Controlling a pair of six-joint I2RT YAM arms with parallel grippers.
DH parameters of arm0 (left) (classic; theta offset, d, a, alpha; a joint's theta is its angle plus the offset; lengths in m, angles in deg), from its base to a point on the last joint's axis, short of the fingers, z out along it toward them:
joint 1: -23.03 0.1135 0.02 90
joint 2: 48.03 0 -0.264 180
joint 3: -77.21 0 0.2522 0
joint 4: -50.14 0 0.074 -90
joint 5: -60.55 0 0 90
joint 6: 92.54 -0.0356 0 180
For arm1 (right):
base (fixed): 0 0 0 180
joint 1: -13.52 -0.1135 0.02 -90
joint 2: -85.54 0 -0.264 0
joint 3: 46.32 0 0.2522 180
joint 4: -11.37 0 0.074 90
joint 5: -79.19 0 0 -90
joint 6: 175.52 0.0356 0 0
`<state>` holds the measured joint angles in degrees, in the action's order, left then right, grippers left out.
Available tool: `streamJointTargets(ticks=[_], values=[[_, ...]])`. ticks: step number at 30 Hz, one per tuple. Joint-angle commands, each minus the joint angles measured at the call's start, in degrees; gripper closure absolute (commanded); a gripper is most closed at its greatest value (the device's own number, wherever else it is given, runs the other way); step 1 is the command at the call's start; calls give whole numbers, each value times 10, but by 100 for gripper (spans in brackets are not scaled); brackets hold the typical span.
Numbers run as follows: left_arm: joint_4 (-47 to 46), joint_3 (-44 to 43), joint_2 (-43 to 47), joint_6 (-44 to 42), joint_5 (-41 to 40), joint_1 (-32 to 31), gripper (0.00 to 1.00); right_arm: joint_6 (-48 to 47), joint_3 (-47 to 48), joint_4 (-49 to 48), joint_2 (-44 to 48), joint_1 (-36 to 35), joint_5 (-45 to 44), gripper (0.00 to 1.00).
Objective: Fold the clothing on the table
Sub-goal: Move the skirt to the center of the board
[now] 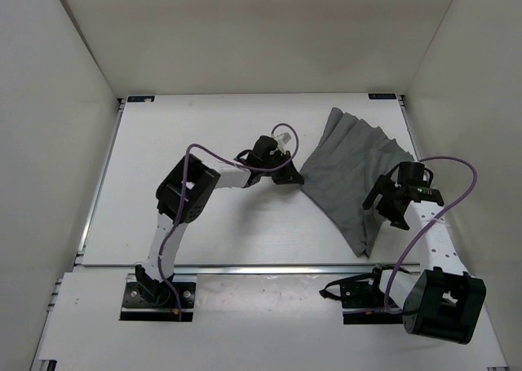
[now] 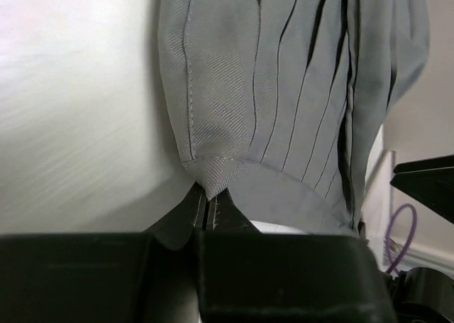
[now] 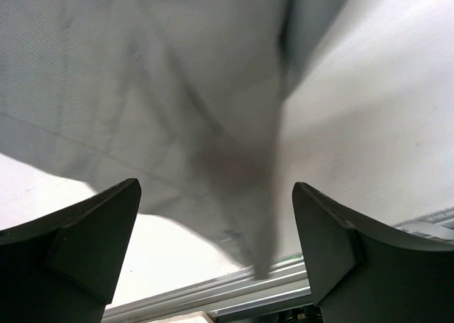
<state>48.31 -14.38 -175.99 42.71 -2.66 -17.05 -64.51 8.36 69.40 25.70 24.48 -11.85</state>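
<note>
The grey pleated clothing lies spread on the right side of the white table, its narrow end pointing toward the near rail. My left gripper sits at the garment's left corner. In the left wrist view its jaws stand together, and the left gripper is shut on that hemmed corner of the clothing. My right gripper hovers over the garment's right part. The right gripper is open, with the blurred clothing below and between its fingers, not pinched.
A metal rail runs along the table's near edge and shows below the cloth's tip as the rail. White walls enclose the table on three sides. Purple cables loop off both arms.
</note>
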Motion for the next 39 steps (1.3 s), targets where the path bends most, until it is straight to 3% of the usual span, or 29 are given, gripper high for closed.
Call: streamJointTargets(ticks=[1, 5, 10, 14, 22, 29, 32, 34, 35, 39], values=[[91, 14, 116, -66, -53, 31, 100, 13, 16, -23, -5, -17, 24, 16], [111, 147, 238, -106, -97, 61, 100, 34, 14, -33, -6, -53, 22, 15], [172, 291, 376, -146, -144, 70, 100, 52, -42, -104, 2, -72, 85, 25], [261, 336, 478, -143, -198, 62, 100, 58, -25, -133, -51, -107, 104, 21], [299, 425, 586, -133, -158, 8, 100, 70, 63, -210, -164, -237, 109, 19], [341, 445, 640, -152, -146, 32, 100, 68, 121, -233, -295, -279, 119, 28], [353, 450, 657, -155, -151, 44, 100, 65, 154, -233, -329, -294, 118, 42], [369, 450, 662, -157, -150, 52, 100, 66, 180, -242, -346, -297, 120, 70], [373, 450, 663, -161, -153, 54, 100, 62, 203, -240, -364, -299, 125, 80], [378, 456, 673, -161, -161, 67, 100, 45, 323, -219, -430, -297, 112, 87]])
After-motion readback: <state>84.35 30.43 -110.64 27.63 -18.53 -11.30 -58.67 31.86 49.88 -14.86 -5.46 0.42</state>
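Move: The left hand already pinches the skirt's left corner; the board's centre is some 11 cm to its left and level with it, the front rail about 26 cm straight back, both a little below. The skirt's middle lies about 16 cm to its right and 2 cm ahead. From the open right hand, the skirt's middle is roughly 13 cm ahead, 9 cm left and 7 cm below; the skirt's near tip is about 10 cm back and 7 cm left. Leftward first and rising about 5 cm, then back towards the front rail, the left hand drags the pinched corner some 24 cm left and 16 cm back, its fingers tipping steeper down. The right hand follows the cloth about 20 cm left and 12 cm forward, sinks about 4 cm, turns some 30 degrees counter-clockwise and closes, pinching a fold at the skirt's right side. ##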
